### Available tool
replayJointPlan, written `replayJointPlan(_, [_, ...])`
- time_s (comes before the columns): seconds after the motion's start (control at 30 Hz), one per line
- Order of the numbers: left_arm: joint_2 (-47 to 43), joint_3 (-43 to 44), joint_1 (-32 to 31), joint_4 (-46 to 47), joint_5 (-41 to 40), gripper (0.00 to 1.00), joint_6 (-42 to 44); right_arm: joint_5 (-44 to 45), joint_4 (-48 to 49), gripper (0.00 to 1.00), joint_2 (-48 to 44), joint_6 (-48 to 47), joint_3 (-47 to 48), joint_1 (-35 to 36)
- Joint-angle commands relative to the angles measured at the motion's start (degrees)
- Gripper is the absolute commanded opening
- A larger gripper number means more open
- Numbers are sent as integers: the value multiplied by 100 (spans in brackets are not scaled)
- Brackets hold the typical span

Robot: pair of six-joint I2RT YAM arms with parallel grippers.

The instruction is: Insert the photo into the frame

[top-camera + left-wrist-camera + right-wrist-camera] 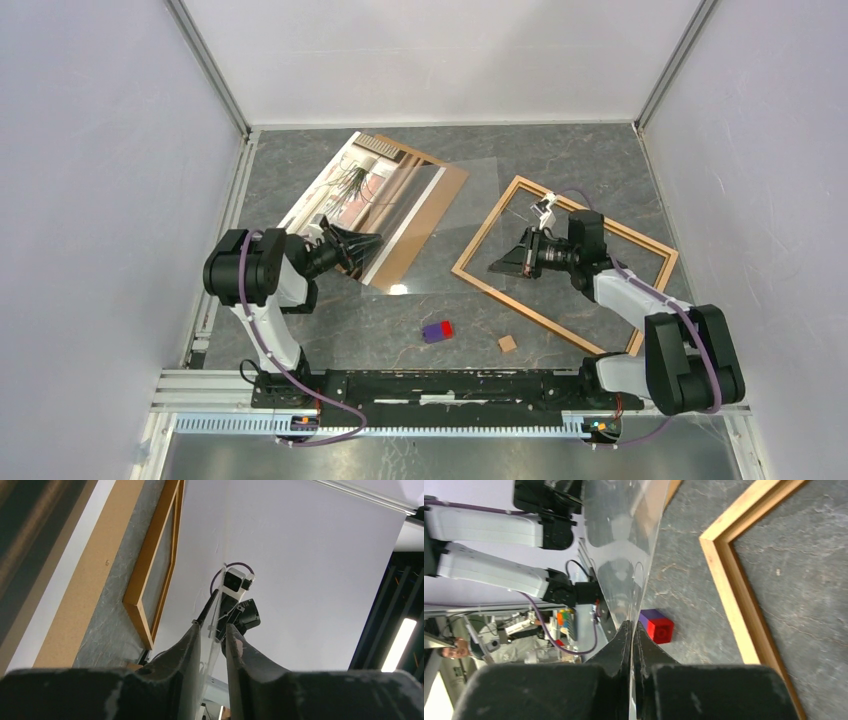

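Note:
The photo (345, 185) lies flat at the back left on a brown backing board (440, 195); its dark print and white edge show blurred at the top left of the left wrist view (30, 525). The light wooden frame (545, 309) lies on the right (145, 575) (729, 590). A clear sheet (455, 215) hangs raised between the arms. My right gripper (492, 268) (631, 625) is shut on its right edge. My left gripper (378, 240) (212, 630) straddles the opposite edge, the sheet against one finger and a gap to the other.
A purple and red block (437, 331) (656, 625) and a small brown block (508, 343) lie on the grey table near the front. White walls close in the back and both sides.

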Motion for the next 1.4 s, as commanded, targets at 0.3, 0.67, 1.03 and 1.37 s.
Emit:
replayJointPlan(0.3, [-765,-44,-69,-785,-394,5,811,1292,-2170,18,469,-2504,804,-27])
replayJointPlan(0.67, [-1617,172,-228,-2792,-1280,2,1671,4529,-3316,70,364,-3709,1418,-36])
replayJointPlan(1.03, [-1444,-27,-1318,-1875,-2808,2,707,3406,-1525,91,-1137,-1084,33,-10])
replayJointPlan(1.37, [-1489,-165,-1740,-1350,-3750,2,206,5352,-1340,98,-2401,1260,-227,601])
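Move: The clear sheet hangs between the hands: its left edge lies between the left fingers, the sheet's middle some 11 cm to the right and 2 cm ahead. The photo on its brown board lies about 10 cm below that hand, 6 cm ahead and 2 cm left. From the right hand, pinching the sheet's near right corner, its middle is about 10 cm left and 8 cm ahead; the frame's middle is 15 cm right, level fore-and-aft and 13 cm down. Downwards and to its right goes the right hand, opening wide to let go of the clear sheet's corner, about 11 cm right and 8 cm down before it swings partly back left and up, turning some 35 degrees clockwise overall. The left fingers shut on the sheet's left edge, then keep their pinch as that hand shifts about 4 cm right towards the frame, turning slightly counter-clockwise. ##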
